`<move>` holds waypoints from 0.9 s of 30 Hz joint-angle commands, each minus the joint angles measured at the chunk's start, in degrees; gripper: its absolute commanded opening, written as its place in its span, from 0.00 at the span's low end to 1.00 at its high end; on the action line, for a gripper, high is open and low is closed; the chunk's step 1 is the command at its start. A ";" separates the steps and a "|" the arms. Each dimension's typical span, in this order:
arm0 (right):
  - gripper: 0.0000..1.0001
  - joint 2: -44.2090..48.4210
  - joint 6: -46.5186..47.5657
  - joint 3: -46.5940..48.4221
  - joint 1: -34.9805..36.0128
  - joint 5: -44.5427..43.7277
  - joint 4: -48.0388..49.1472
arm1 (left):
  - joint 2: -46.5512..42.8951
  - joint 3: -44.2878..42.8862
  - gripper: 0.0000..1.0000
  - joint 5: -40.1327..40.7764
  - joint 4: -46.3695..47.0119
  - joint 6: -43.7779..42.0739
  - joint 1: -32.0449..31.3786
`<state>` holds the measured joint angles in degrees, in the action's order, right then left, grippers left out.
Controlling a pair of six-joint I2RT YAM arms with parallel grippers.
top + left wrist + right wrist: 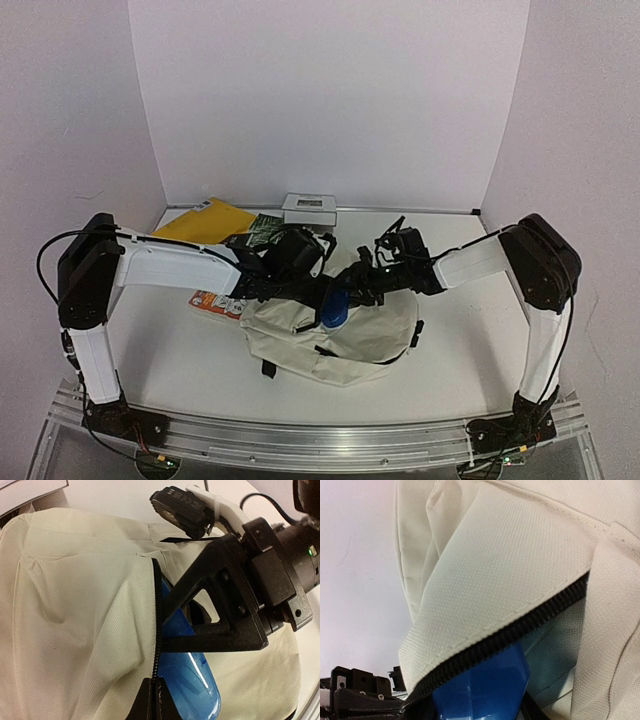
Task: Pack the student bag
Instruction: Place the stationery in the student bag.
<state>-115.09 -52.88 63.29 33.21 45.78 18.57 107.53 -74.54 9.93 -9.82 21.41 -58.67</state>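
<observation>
The student bag (345, 345), cream fabric with black zippers, lies in the middle of the table with its opening toward the arms. My left gripper (156, 689) is shut on the bag's black zipper edge (157, 625) and holds that flap up. A glossy blue plastic item (335, 308) sits in the mouth of the bag, between the fingers of my right gripper (477, 707). In the right wrist view the blue item (480, 690) pokes under the zipper (520, 625), with grey lining (560, 650) behind it. The right gripper's black frame (225, 615) crosses the blue item (195, 680).
A yellow envelope (205, 220), a dark green book (265, 228) and a white box (308, 207) lie at the back by the wall. An orange-and-white book (213, 302) lies under my left arm, beside the bag.
</observation>
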 commanded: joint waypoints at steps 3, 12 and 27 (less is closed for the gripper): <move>0.40 0.78 -14.80 -6.78 0.50 -9.69 32.71 | -3.37 -0.59 0.00 -7.32 5.51 7.65 2.73; 0.41 -3.45 -20.58 -6.20 6.52 -19.41 43.18 | -2.87 -0.55 0.00 -9.75 6.22 9.42 4.18; 0.80 8.77 -4.61 -5.73 8.89 -33.26 13.12 | -4.09 0.17 0.00 -9.13 4.82 11.10 6.64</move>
<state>-114.50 -64.25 55.51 41.58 17.26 40.58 107.18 -74.48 1.04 -7.40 32.03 -52.88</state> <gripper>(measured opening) 0.766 0.018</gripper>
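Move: The right hand has the blue pencil case between its fingers, the case's middle roughly 3 cm to its left, 2 cm back and 2 cm below. The bag's opening lies about 5 cm left, 3 cm back and 5 cm down. From the left hand, the zipper edge is in its shut fingers, the case some 4 cm right and 2 cm below, the orange book about 22 cm left, level with it and 8 cm lower. The left fingers keep the zipper edge pinched and draw it about 2.5 cm forward and slightly up. The right hand, still gripping the blue pencil case at first, eases it left and forward under that edge, some 3 cm, swinging about 20 degrees clockwise, then spreads its fingers to let the case go inside the bag. ##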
